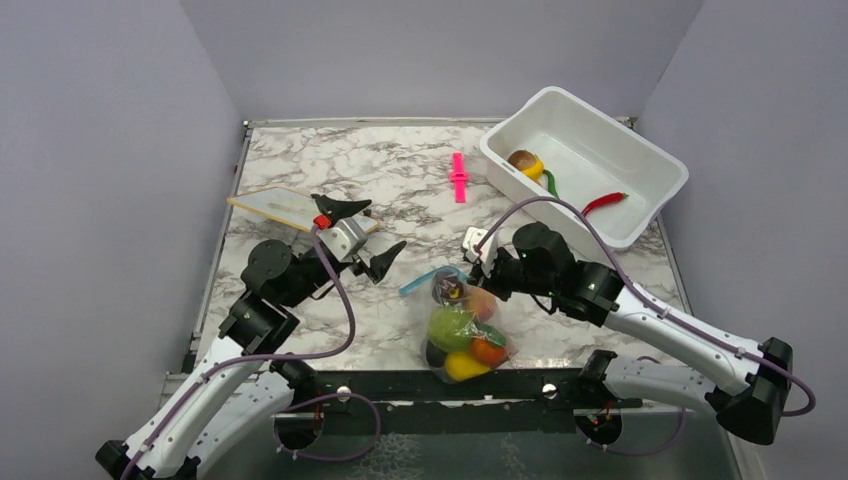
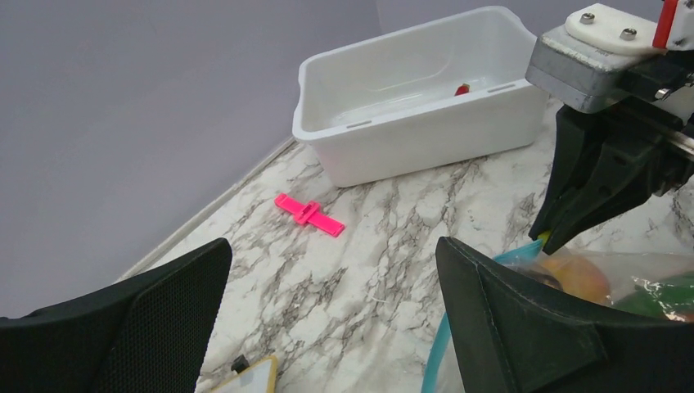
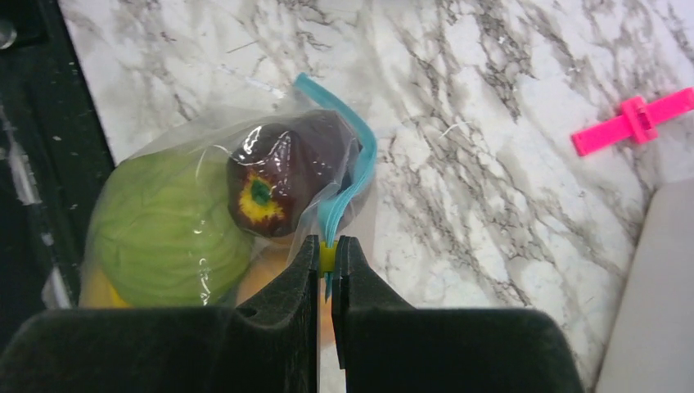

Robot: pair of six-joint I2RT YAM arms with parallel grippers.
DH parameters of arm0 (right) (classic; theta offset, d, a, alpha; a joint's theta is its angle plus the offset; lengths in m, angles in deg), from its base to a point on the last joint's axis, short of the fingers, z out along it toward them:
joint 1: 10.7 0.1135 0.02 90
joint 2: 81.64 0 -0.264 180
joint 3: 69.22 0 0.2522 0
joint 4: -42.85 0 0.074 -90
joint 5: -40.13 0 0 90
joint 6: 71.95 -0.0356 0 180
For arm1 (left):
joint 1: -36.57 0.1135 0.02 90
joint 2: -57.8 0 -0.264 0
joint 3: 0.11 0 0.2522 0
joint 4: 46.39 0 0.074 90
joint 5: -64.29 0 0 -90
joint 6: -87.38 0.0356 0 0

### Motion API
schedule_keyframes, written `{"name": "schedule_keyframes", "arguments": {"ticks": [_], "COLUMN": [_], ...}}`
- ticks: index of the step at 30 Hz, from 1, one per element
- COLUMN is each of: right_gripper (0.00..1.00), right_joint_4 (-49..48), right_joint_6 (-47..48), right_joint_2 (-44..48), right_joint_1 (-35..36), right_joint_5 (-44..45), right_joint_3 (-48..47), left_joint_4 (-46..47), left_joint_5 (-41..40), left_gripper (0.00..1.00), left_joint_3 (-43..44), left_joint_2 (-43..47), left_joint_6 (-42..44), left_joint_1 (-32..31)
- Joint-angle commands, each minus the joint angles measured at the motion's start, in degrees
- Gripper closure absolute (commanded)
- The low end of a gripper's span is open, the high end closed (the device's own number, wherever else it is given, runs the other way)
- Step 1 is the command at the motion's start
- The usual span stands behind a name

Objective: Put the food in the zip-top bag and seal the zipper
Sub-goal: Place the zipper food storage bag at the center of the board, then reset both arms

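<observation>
The zip-top bag lies at the table's near edge, holding food: a green ball, a dark brown apple, and orange, red and yellow pieces. Its light blue zipper curves along the far end. My right gripper is shut on the yellow slider at the zipper's end, seen from above at the right gripper. My left gripper hangs open left of the bag, nothing between its fingers. More food lies in the white tub: a brown-yellow piece and a red chili.
The white tub stands at the back right. A pink clip lies left of it on the marble. A flat pale board rests at the left, just behind my left gripper. Grey walls enclose the table.
</observation>
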Motion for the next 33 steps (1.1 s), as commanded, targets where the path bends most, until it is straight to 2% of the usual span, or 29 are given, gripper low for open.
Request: {"name": "schedule_keyframes", "arguments": {"ticks": [1,6,11,15,18,22,25,26,27,28,33], "right_gripper": [0.99,0.99,0.99,0.96,0.81,0.46,0.31,0.21,0.04,0.00,0.00], "right_joint_4": [-7.2,-13.5,-17.0,-17.8,-18.0,-16.9,-15.7,-15.4,-15.2,-15.0,-13.8], "right_joint_6": [4.8,6.7,5.1,2.9,1.8,-0.6,-3.5,-4.8,-6.4,-7.9,-21.8], "right_joint_2": [-2.0,-6.0,-8.3,-8.7,-9.2,-8.6,-6.7,-5.9,-4.9,-3.9,1.0], "right_joint_1": [-0.2,-3.1,-5.2,-7.4,-7.6,-7.6,-7.6,-7.5,-7.6,-7.6,-7.5], "right_joint_5": [8.2,11.0,16.2,16.7,17.9,18.8,18.8,18.8,18.7,18.4,19.7], "right_joint_3": [-0.9,-1.2,-2.0,-3.4,-4.0,-4.4,-5.0,-5.1,-5.3,-5.4,-6.4], "left_joint_4": [0.1,-1.1,-2.4,-3.2,-4.0,-6.9,-8.6,-8.7,-8.6,-8.4,-8.6], "left_joint_5": [-2.8,-4.6,-8.4,-11.3,-14.1,-17.1,-20.2,-20.7,-21.3,-21.8,-23.0], "left_gripper": [0.01,0.01,0.01,0.01,0.01,0.01,0.01,0.01,0.01,0.01,0.01], "left_joint_3": [-0.1,0.0,0.1,-0.1,0.1,1.6,2.7,2.8,2.8,2.8,3.2], "left_joint_2": [-0.8,-1.7,-1.8,-2.2,-2.9,-4.7,-5.8,-5.9,-5.8,-5.7,-5.3], "left_joint_6": [-3.5,-5.3,-8.9,-12.7,-16.2,-20.0,-23.3,-24.0,-24.6,-25.3,-26.4], "left_joint_1": [0.1,0.1,0.1,0.1,0.1,0.1,0.1,0.1,0.1,0.1,0.1]}}
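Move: The right hand already pinches the zipper end of the bag; the spot where that end goes, near the board's centre, is about 10 cm ahead, 2 cm right and 5 cm below. The cabbage inside hangs some 8 cm back and 4 cm left, the pink clip lies about 27 cm ahead and 3 cm left, and the white bin's middle is roughly 30 cm ahead and 24 cm right. From the left hand, that spot is some 8 cm ahead, 16 cm right and 20 cm below. Right hand carries the bag some 11 cm forward, opens, rises clear; the open left hand sinks 6 cm. ##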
